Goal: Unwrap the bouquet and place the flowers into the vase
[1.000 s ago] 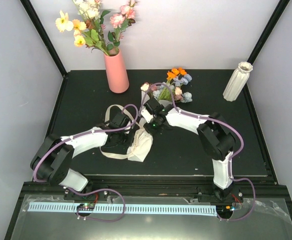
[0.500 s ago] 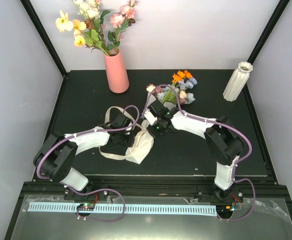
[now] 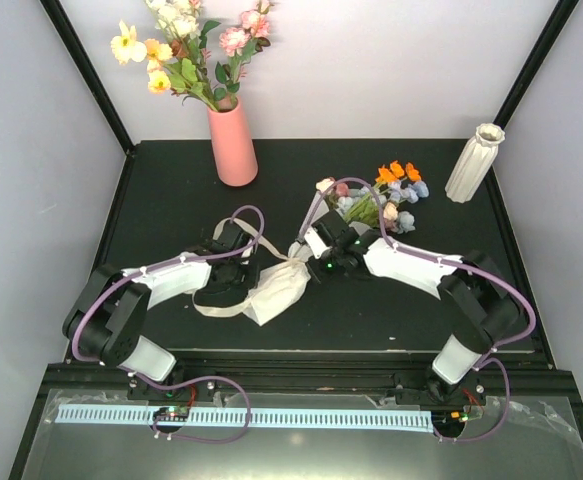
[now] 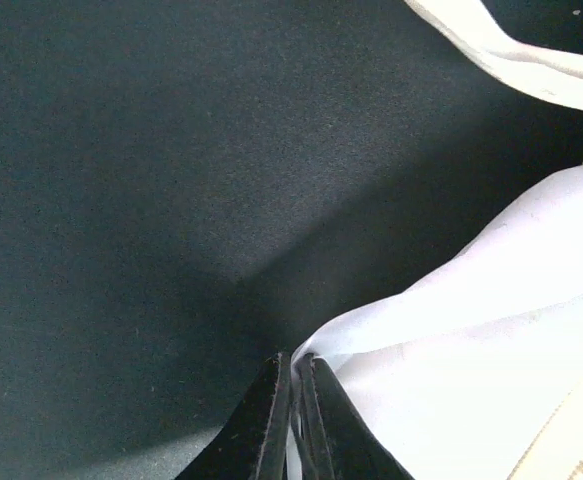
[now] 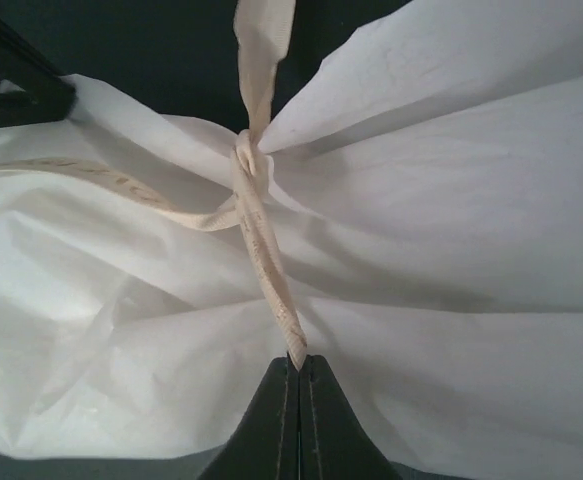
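Note:
The bouquet lies mid-table, its flowers [image 3: 391,194] in orange, light blue, pink and cream fanned to the right of the crumpled white paper [image 3: 277,290]. My right gripper [image 5: 298,364] is shut on the cream ribbon [image 5: 262,243] just below its knot; in the top view this gripper [image 3: 308,258] sits at the bundle's waist. My left gripper [image 4: 297,366] is shut on an edge of the paper [image 4: 491,330], left of the bundle [image 3: 253,272]. The white ribbed vase [image 3: 474,162] stands upright at the back right, apart from both arms.
A salmon-pink vase [image 3: 233,140] with yellow, pink and white flowers stands at the back left. Loose ribbon loops [image 3: 216,308] trail on the black mat left of the paper. The mat's raised edges [image 3: 516,260] frame the work area.
The right jaws have closed on the ribbon. The right arm and the flower heads have shifted right and nearer, stretching the bundle. The left gripper has just closed on the paper.

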{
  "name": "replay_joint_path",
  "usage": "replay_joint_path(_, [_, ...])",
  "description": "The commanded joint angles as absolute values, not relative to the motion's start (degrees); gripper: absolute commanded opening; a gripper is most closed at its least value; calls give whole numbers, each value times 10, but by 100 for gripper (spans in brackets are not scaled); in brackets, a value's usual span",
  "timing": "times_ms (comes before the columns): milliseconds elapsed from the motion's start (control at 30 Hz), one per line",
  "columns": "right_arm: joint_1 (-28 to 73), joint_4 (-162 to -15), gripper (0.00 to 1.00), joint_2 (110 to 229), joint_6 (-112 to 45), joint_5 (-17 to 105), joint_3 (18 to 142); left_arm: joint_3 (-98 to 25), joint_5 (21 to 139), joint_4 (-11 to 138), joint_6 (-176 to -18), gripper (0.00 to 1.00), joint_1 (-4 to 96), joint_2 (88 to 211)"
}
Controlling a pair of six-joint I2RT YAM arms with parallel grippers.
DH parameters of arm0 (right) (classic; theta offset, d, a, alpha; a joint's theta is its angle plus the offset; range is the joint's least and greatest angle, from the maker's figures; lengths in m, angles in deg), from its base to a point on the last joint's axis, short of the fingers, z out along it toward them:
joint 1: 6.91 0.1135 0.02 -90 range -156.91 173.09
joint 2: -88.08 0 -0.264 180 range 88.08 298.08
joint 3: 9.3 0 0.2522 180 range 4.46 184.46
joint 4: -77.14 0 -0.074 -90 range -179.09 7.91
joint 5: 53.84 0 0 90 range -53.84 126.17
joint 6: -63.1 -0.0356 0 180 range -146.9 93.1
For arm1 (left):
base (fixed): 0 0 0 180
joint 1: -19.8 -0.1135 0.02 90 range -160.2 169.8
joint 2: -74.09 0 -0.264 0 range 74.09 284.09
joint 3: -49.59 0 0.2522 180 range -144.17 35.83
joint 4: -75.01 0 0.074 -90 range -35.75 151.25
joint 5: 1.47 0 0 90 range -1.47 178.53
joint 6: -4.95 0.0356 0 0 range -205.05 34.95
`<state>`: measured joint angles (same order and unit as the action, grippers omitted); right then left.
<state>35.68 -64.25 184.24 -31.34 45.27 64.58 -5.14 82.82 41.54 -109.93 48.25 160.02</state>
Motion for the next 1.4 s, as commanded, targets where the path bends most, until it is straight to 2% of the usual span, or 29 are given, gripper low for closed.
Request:
replay_joint_path(0, [347,-662,2,1797,-322,469,623,-41,843,399,-1114,6,467,1586])
replay_joint_path(300, [347,-647,5,1743,-369,463,575,-38,835,409,-1127,6,464,1576])
replay_joint_path(600, [350,-692,19,1724,-433,594,533,-23,773,460,-1092,6,474,1548])
replay_joint_path(767, [352,-688,23,1698,-437,588,546,-26,783,444,-1080,6,481,1535])
replay_joint_path(900, [353,-660,33,1693,-418,558,580,-21,785,440,-1077,8,487,1516])
replay_joint_path(1033, [352,-632,35,1726,-399,533,618,-19,791,434,-1073,14,491,1499])
replay_joint_path(1167, [352,-610,37,1771,-386,512,661,-25,795,414,-1067,32,493,1487])
replay_joint_path(1367, [353,-590,38,1820,-377,509,697,-28,802,384,-1058,47,495,1440])
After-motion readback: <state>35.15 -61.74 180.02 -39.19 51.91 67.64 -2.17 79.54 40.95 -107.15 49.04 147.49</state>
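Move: The right fingers already pinch a loose ribbon end, with the ribbon knot about 3 cm to their left, 2 cm farther out and some 3 cm below. The flowers lie about 15 cm ahead and 13 cm to the right of that hand, the wrapper's lower end about 7 cm back and 7 cm left of it. From the left hand, already pinching the paper's edge, the knot is about 5 cm ahead and 8 cm right. Still pinching the ribbon end, the right hand lifts slightly and draws it back about 5 cm and a little to the right, easing its fingers open and letting go, then swings up and forward again to hang above the knot, dipping at the end. The left hand briefly keeps its pinch on the paper's edge, then rises some 5 cm, opens and releases it. ##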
